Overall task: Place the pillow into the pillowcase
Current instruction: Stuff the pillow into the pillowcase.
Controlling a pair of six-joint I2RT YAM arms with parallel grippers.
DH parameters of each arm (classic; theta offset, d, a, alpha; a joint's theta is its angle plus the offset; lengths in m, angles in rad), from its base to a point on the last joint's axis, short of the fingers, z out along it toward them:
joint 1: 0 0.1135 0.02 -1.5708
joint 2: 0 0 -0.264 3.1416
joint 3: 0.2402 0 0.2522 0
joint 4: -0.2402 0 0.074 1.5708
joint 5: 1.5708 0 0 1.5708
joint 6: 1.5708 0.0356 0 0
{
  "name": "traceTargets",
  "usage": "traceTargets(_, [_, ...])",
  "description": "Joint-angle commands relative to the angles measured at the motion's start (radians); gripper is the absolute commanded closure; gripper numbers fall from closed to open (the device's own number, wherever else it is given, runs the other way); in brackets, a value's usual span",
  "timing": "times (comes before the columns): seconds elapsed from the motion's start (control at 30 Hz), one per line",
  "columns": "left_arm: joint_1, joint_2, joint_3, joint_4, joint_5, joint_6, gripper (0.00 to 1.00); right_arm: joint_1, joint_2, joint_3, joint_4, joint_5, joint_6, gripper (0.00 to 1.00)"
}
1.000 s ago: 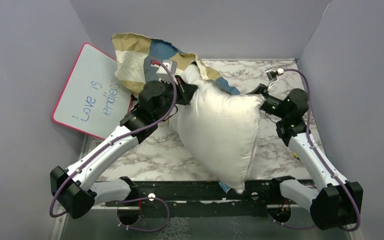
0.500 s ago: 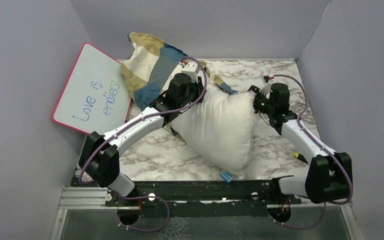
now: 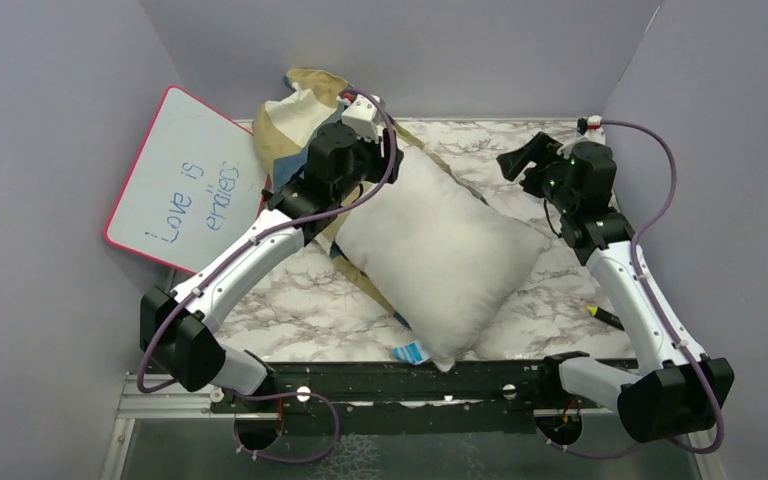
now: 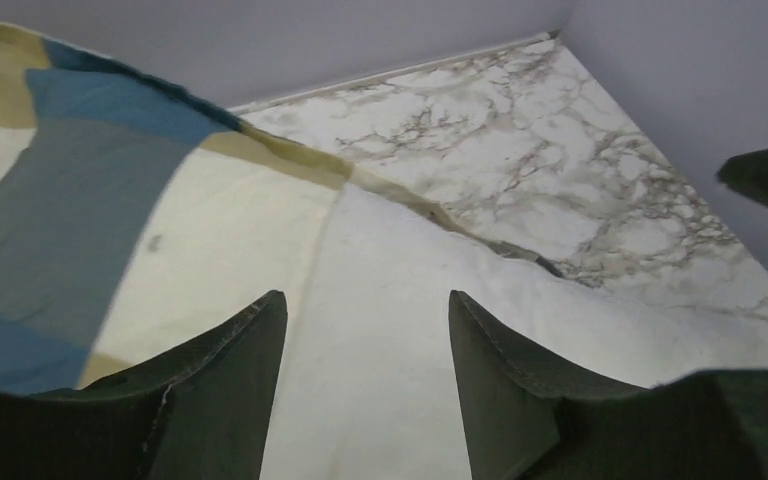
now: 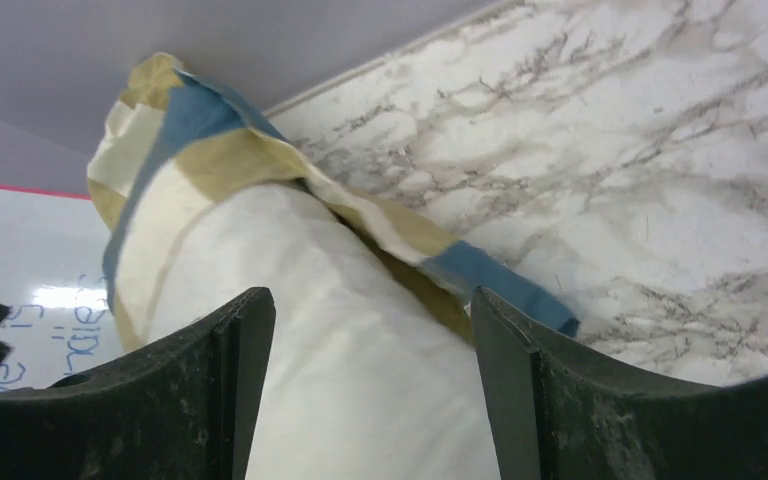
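Note:
The white pillow (image 3: 440, 250) lies flat and slantwise on the marble table, its blue tag (image 3: 410, 352) at the near corner. Its far end sits in the mouth of the checked blue, tan and cream pillowcase (image 3: 295, 115), which is bunched at the back left. My left gripper (image 3: 385, 163) hovers over the pillow's far end, open, with only pillow (image 4: 410, 340) and pillowcase (image 4: 110, 200) below its tips (image 4: 365, 300). My right gripper (image 3: 518, 160) hangs open to the right of the pillow, holding nothing; its view shows pillow (image 5: 350, 370) and pillowcase (image 5: 200, 130) past the open tips (image 5: 370, 295).
A pink-rimmed whiteboard (image 3: 185, 180) leans on the left wall. A small yellow and black pen (image 3: 602, 316) lies by the right arm. Grey walls close in the back and both sides. The black rail (image 3: 380, 385) runs along the near edge.
Both grippers have opened and let go of the pillow. It has dropped from standing on a corner to lying flat. The right gripper has pulled back to the right.

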Motion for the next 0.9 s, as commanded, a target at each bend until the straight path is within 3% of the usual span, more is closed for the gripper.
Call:
traceTargets(0.0, [0.041, 0.009, -0.010, -0.064, -0.035, 0.075, 0.38, 0.007, -0.025, 0.063, -0.006, -0.002, -0.051, 0.24])
traceTargets(0.13, [0.070, 0.047, -0.007, -0.068, -0.025, 0.139, 0.36, 0.009, 0.027, 0.075, 0.079, -0.291, -0.089, 0.28])
traceTargets(0.23, [0.076, 0.089, -0.010, -0.048, 0.055, 0.253, 0.31, 0.010, 0.111, 0.074, 0.155, -0.498, -0.039, 0.36])
traceTargets(0.33, [0.076, 0.136, -0.005, -0.033, 0.076, 0.323, 0.27, 0.021, 0.187, 0.045, 0.309, -0.583, 0.044, 0.56])
traceTargets(0.47, [0.076, 0.170, -0.045, 0.054, 0.051, 0.401, 0.24, 0.064, 0.311, 0.080, 0.391, -0.622, 0.089, 0.85])
traceTargets(0.57, [0.077, 0.198, -0.064, 0.115, 0.010, 0.450, 0.22, 0.111, 0.398, 0.105, 0.453, -0.645, 0.120, 0.98])
traceTargets(0.87, [0.078, 0.387, 0.023, 0.177, -0.173, 0.520, 0.19, 0.176, 0.667, 0.134, 0.537, -0.551, 0.090, 1.00])
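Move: The mouth edge of the pillowcase lies about 9 cm ahead of the left hand, roughly level sideways and some 16 cm below it. For the right hand, the pillow's far end beside that mouth is about 18 cm left, 4 cm ahead and 10 cm down. The pillow's middle sits 5 cm back and 16 cm left of the right hand, 17 cm down. The pillowcase's bunched body is about 17 cm left and 8 cm ahead of the left hand, 22 cm below. The right fingertips, closing from wide open to shut on the way, come down onto the pillow's far end beside the pillowcase mouth: the hand rises briefly, then swings some 18 cm left, sinks and turns about 40 degrees counter-clockwise. The left hand drops about 14 cm and reaches 8 cm forward to the mouth edge, rolling its left side up 30 degrees, its open fingers spreading a little wider astride the hem. ##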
